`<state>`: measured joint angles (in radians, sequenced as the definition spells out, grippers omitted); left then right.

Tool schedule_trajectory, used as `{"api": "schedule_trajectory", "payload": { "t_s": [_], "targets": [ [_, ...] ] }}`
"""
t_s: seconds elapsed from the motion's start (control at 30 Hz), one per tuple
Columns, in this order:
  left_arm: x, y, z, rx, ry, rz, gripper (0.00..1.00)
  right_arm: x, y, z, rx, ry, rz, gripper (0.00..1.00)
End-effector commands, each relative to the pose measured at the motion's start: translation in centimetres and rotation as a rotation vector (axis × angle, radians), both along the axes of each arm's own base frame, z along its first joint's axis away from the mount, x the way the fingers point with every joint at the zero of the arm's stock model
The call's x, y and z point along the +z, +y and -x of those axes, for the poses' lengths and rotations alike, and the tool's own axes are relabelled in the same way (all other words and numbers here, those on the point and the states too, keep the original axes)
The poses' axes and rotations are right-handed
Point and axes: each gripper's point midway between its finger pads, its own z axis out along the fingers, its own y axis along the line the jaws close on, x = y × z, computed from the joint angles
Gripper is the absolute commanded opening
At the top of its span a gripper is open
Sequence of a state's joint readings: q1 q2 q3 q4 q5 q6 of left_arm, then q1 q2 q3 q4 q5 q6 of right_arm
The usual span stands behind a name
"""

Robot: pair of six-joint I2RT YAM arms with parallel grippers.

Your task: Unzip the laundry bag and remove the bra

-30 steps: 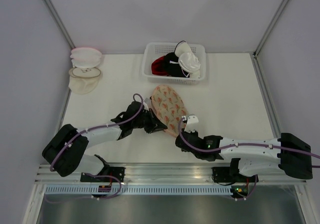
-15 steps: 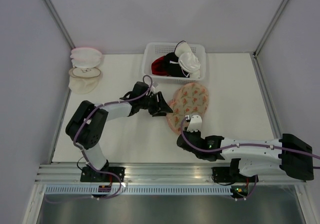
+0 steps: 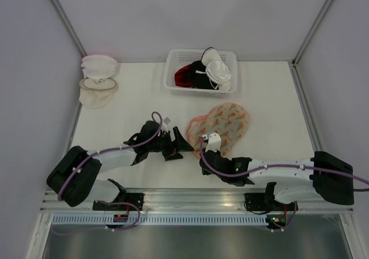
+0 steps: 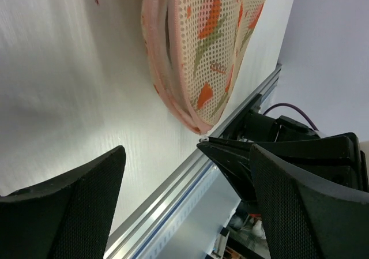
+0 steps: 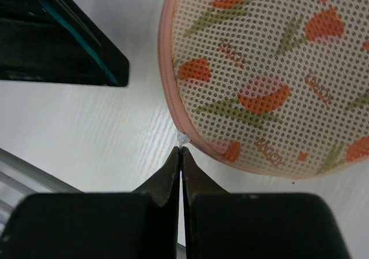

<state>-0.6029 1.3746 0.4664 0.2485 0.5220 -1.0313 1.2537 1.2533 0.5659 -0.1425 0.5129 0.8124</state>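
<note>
The laundry bag (image 3: 223,125), beige mesh with orange and green flowers and pink trim, lies flat on the white table, right of centre. My right gripper (image 5: 181,150) is shut on the small white zipper pull (image 5: 183,139) at the bag's near-left end (image 5: 265,68). In the top view this gripper (image 3: 203,150) sits under its own wrist. My left gripper (image 3: 180,146) stands open just left of the bag, holding nothing. The left wrist view shows the bag (image 4: 202,45) ahead of the open fingers (image 4: 69,207), with a dark gap along its pink edge. The bra is hidden.
A white lattice basket (image 3: 173,80) with red, black and white garments stands at the back. Two domed pouches, pink (image 3: 99,67) and white (image 3: 97,93), lie at the back left. The aluminium rail (image 3: 196,198) runs along the near edge.
The left gripper has let go of the bag, opened wide and drawn back to the left. The bag has swung round to lie toward the right. The right gripper stays shut on the pull.
</note>
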Motion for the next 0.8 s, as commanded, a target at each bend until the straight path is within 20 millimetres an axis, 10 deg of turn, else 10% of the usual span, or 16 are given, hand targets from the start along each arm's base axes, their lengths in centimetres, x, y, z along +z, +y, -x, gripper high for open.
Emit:
{"api": "schedule_trajectory", "payload": {
  "t_s": [0.0, 0.2, 0.43, 0.77],
  "targets": [
    [1.4, -0.7, -0.7, 0.11, -0.024, 0.078, 0.91, 2.5, 3.6, 0.0, 0.093, -0.029, -0.116, 0.0],
    [1.2, -3.5, -0.6, 0.049, -0.007, 0.096, 0.87, 3.4, 5.2, 1.0, 0.173, -0.016, -0.197, 0.0],
    [0.5, -4.3, -0.5, 0.037, 0.002, 0.124, 0.04, 3.5, 4.3, 1.0, 0.153, -0.004, -0.171, 0.0],
    [0.6, -3.1, -0.6, 0.097, -0.012, 0.1, 0.02, -1.1, -2.1, 1.9, -0.015, 0.103, 0.054, 0.0]
  ]
}}
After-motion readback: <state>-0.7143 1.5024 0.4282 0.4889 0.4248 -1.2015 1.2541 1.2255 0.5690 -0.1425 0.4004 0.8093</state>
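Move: The bag's zipper edge at its near-left corner lies about 5 cm to the right of the open left gripper, 1 cm ahead and some 2 cm lower. The zipper pull, still in the right fingers, is roughly 6 cm right of the left hand, 2 cm back and 2 cm below. From the right hand that edge starts about 2 cm ahead and 1 cm left; the bag's middle is some 11 cm ahead and 9 cm right of the right hand. Bring the left gripper about 3 cm right and 1.5 cm down, after easing back 1 cm, and shut it on the zipper edge beside the pull. Keep the pull pinched in the right gripper: swing it left nearly 4 cm to feed the edge in, rising 1.5 cm and turning slightly counter-clockwise, then ease it back right some 2.5 cm, sinking and drawing back a little once the left fingers have shut. ##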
